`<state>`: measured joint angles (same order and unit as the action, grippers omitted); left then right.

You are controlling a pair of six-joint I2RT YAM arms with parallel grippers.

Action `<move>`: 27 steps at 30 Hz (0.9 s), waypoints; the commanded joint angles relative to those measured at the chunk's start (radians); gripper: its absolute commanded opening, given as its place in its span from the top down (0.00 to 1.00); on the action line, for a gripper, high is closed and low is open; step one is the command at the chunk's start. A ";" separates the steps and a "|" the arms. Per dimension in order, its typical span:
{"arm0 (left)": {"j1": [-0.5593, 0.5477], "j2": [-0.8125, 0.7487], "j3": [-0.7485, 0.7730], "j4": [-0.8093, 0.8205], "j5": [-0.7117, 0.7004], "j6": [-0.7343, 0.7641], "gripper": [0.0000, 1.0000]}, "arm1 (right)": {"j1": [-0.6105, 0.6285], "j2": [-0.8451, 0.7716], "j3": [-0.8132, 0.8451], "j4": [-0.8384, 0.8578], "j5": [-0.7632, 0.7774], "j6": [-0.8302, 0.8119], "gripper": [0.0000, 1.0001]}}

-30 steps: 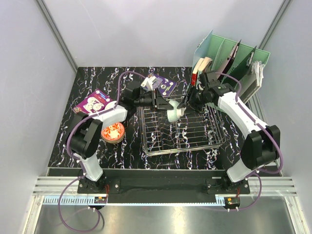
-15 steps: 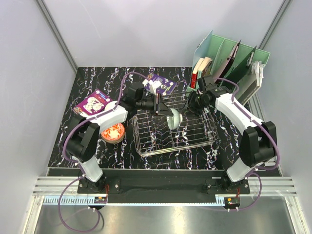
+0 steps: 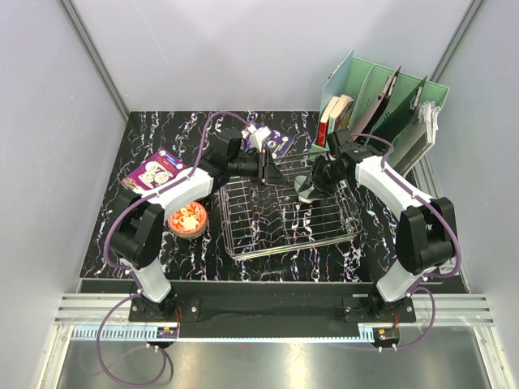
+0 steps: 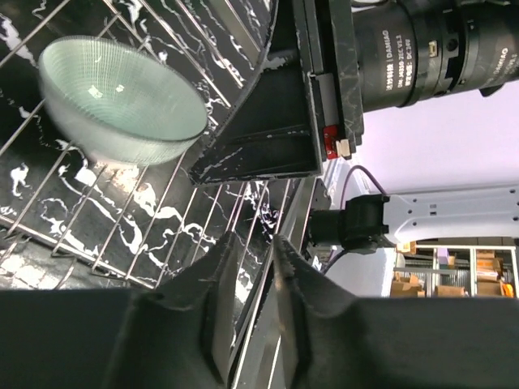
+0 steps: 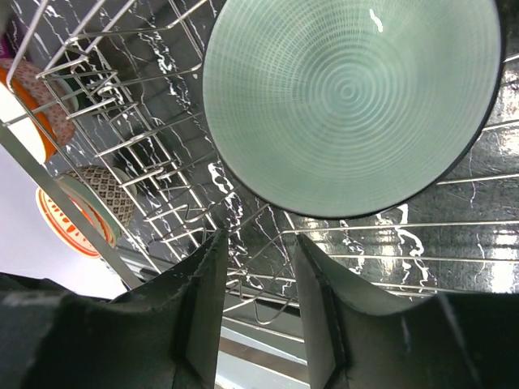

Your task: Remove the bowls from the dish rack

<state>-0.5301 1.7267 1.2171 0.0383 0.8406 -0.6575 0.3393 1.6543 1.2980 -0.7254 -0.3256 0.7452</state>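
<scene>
The chrome wire dish rack point(image 3: 268, 231) stands in mid-table. My left gripper point(image 3: 272, 173) is slightly open and empty above the rack. A pale celadon green bowl point(image 4: 122, 101) lies inside on the rack's wires point(image 4: 97, 235). In the top view the bowl point(image 3: 304, 191) is partly hidden by my right gripper point(image 3: 311, 186). In the right wrist view the bowl point(image 5: 353, 101) sits just past my right gripper point(image 5: 258, 235), which is open with only rack wires point(image 5: 122, 138) between its fingers.
A red-pink floral bowl point(image 3: 188, 219) sits on the table left of the rack; several bowls point(image 5: 101, 198) show through the wires there. A mint-green file organizer point(image 3: 381, 97) with books stands at the back right. Purple packets point(image 3: 158, 170) lie at the back left.
The rack has shifted a little left. The celadon bowl has moved right toward my right gripper, which has moved down.
</scene>
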 commanded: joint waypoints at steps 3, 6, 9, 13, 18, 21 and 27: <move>-0.005 -0.041 0.009 -0.031 -0.028 0.045 0.71 | 0.004 -0.028 -0.020 0.015 0.034 -0.010 0.53; -0.004 -0.055 0.001 -0.035 -0.031 0.053 0.71 | 0.004 -0.040 -0.023 0.006 0.054 -0.013 0.52; -0.005 -0.076 -0.008 -0.035 -0.031 0.059 0.71 | 0.004 -0.054 -0.008 -0.029 0.059 -0.015 0.47; -0.005 -0.124 -0.022 -0.101 -0.058 0.093 0.71 | 0.004 -0.109 -0.008 -0.103 0.100 0.008 0.38; -0.001 -0.206 -0.067 -0.138 -0.089 0.125 0.71 | 0.003 -0.186 -0.042 -0.127 0.171 0.069 0.34; 0.005 -0.242 -0.090 -0.155 -0.097 0.137 0.70 | -0.002 -0.168 -0.048 -0.157 0.188 0.092 0.33; 0.022 -0.294 -0.131 -0.176 -0.115 0.159 0.71 | -0.002 -0.087 -0.017 -0.187 0.203 0.115 0.32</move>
<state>-0.5240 1.4853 1.1137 -0.1337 0.7536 -0.5308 0.3389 1.5242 1.2621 -0.8799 -0.1711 0.8246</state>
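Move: The pale green bowl stands tilted in the dish rack, its middle roughly 4 cm ahead of the right hand, 2 cm to its left and 3 cm below. From the left hand the same bowl lies about 4 cm ahead, 9 cm to the right and 10 cm lower. The rack's middle is some 7 cm left of the right hand, 1 cm ahead and 7 cm down; the purple book lies about 20 cm ahead of that hand and 13 cm left. From close against the bowl's rim and not gripping it, the right fingers spread to clearly wider and draw back and right about 5 cm, clear of the bowl; that hand first sinks 1 cm, then rises over 3 cm and dips again, turning slightly clockwise. The left hand, fingers unchanged, also backs off left and backward by 5 cm, rising late. ##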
